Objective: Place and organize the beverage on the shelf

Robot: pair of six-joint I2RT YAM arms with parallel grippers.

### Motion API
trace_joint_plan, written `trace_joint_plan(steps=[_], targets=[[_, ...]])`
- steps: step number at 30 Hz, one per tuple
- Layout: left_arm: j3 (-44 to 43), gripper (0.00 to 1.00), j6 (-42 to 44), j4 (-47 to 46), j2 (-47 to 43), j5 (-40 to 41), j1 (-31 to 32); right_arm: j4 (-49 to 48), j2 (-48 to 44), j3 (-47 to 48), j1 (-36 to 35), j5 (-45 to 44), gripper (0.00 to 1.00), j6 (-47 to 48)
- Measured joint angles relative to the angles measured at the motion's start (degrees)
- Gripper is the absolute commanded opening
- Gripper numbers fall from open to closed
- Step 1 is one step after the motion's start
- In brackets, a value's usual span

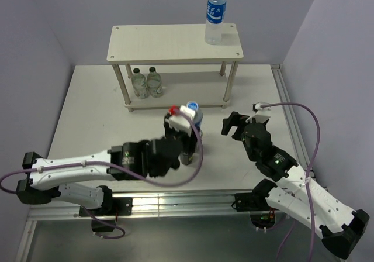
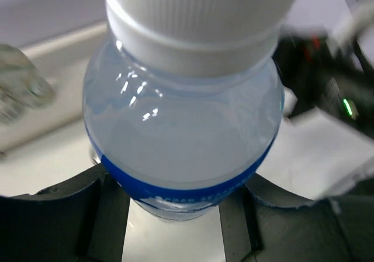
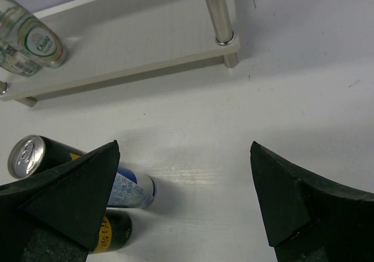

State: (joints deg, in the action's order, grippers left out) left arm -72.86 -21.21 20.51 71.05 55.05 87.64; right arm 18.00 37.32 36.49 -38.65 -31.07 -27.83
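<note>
My left gripper (image 1: 186,134) is shut on a clear water bottle (image 1: 193,113) with a blue label and pale cap, in front of the shelf (image 1: 169,42). In the left wrist view the bottle (image 2: 184,139) fills the frame, with a dark finger (image 2: 76,215) pressed against each side. A second water bottle (image 1: 214,16) stands on the shelf's top board at the right. My right gripper (image 1: 234,124) is open, with nothing between its fingers (image 3: 76,197). Left of it are a black can with a silver top (image 3: 35,154), a black can with yellow marks (image 3: 111,230) and a white-and-blue drink (image 3: 131,189).
Two small clear labelled bottles (image 1: 146,82) stand on the shelf's lower board at the left; one (image 3: 29,42) shows in the right wrist view. A shelf post (image 3: 216,10) stands ahead of my right gripper. Purple walls close the table at the back and sides.
</note>
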Motion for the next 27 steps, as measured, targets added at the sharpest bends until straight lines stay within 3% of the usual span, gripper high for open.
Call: trace_joint_plan(steps=[6, 12, 18, 24, 27], targets=[[-14.9, 0.0, 10.6, -0.7, 3.4, -13.3, -20.6, -0.9, -0.5, -2.5, 0.0, 0.1, 1.0, -0.2], [-40.0, 0.0, 13.2, 3.0, 18.1, -27.9, -38.5, -1.4, -0.8, -3.3, 0.0, 0.4, 1.0, -0.2], [-60.0, 0.0, 14.0, 4.9, 34.6, -38.2, -47.6, -2.1, -3.1, -4.1, 0.0, 0.5, 1.0, -0.2], [-64.8, 0.0, 14.0, 1.7, 45.4, -45.6, -51.9, -2.2, -4.3, -4.5, 0.0, 0.7, 1.0, -0.3], [-65.2, 0.0, 13.8, -0.5, 46.7, -48.0, -53.0, -2.2, -4.7, -5.1, 0.0, 0.7, 1.0, -0.5]])
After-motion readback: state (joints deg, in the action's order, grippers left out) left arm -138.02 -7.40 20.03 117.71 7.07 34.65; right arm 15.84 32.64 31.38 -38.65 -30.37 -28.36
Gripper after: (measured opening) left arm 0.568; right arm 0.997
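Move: The left hand already holds a bottle upright; its place on the upper shelf is about 36 cm ahead, nearly straight out, the board some 3 cm above hand height. The standing bottle lies about 37 cm ahead and 10 cm to the right, its middle 13 cm up. The two glass bottles are some 32 cm ahead, 17 cm left, 21 cm below. From the right hand, that place lies roughly 26 cm ahead, 16 cm left, 11 cm up. The left hand carries the gripped bottle forward 35 cm, arcing up then down onto the upper shelf, grip kept. ##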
